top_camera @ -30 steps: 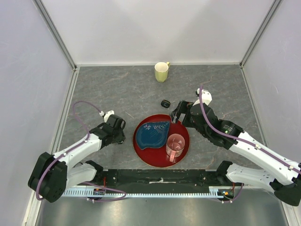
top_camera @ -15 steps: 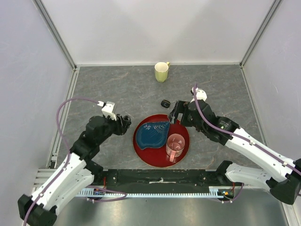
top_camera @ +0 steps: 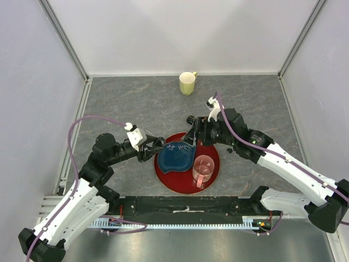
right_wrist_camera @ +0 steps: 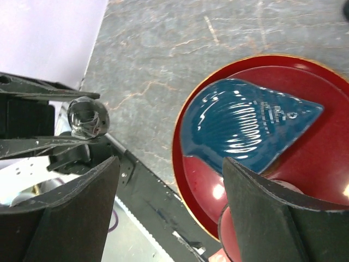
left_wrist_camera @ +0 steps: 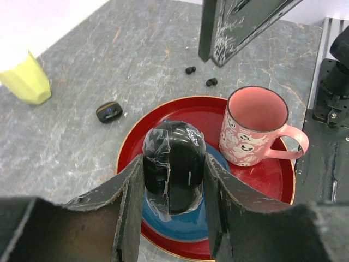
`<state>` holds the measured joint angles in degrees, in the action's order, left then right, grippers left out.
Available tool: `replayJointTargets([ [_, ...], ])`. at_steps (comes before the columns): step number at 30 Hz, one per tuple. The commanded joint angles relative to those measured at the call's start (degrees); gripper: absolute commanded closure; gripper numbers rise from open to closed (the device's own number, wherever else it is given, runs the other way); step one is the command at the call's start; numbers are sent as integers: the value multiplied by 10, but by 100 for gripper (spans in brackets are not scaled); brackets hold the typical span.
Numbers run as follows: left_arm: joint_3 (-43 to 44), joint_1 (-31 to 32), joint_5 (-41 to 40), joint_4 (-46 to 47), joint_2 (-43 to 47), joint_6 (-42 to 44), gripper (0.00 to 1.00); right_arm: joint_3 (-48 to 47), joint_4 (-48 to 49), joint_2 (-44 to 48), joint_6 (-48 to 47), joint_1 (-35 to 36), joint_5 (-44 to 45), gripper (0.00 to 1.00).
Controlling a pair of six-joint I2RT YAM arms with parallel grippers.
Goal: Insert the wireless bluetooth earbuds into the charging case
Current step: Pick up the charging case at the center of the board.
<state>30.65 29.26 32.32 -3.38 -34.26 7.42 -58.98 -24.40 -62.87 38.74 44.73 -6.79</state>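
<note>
My left gripper (left_wrist_camera: pixel 172 183) is shut on a black pebble-like charging case (left_wrist_camera: pixel 174 155) wrapped in clear film, held above the blue shell dish (left_wrist_camera: pixel 180 224). From overhead, the left gripper (top_camera: pixel 155 146) sits at the red plate's left rim. Two tiny black earbuds (left_wrist_camera: pixel 190 70) (left_wrist_camera: pixel 211 82) lie on the table right of the plate. My right gripper (top_camera: pixel 192 136) hangs open over the plate's back edge, nothing between its fingers (right_wrist_camera: pixel 71 213). The right wrist view shows the film-wrapped case (right_wrist_camera: pixel 87 117) at its left edge.
The red plate (top_camera: pixel 212 169) holds the blue dish (top_camera: pixel 177 155) and a pink mug (top_camera: pixel 203 169). A second small black case (left_wrist_camera: pixel 109 111) lies on the table behind the plate. A yellow cup (top_camera: pixel 187 83) stands at the back wall.
My left arm has swung right, carrying the case from the table's left side to the plate's rim. My right gripper has shifted left over the plate's back edge.
</note>
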Motion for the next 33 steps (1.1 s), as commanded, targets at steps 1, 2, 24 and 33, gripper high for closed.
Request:
replayJointTargets([
  [1, 53, 7, 75, 20, -15, 79, 98, -23, 48, -8, -9, -2, -89, 19],
  [2, 56, 9, 78, 19, -20, 83, 98, -23, 52, -9, -9, -2, -93, 20],
  [24, 127, 178, -60, -1, -157, 134, 98, -32, 66, -17, -36, 6, -165, 33],
  [33, 130, 190, -82, 8, -161, 129, 98, -39, 28, -32, -60, 12, -162, 39],
])
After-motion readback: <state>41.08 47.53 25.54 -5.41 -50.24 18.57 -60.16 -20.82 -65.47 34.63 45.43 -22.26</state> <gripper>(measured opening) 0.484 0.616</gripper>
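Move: The left hand already grips the charging case; the open right gripper it is taken to is about 11 cm to its right, 1 cm ahead and level. Some 20 cm below, the blue dish lies 6 cm right and 3 cm ahead, the second case 12 cm right and 18 cm ahead. From the right hand, the held charging case is about 11 cm left, 1 cm back and level; the pink mug stands 6 cm right, 3 cm back and 18 cm below. Left hand carries the case 7 cm right towards the partly closing right gripper, coming 5 cm back-left. ##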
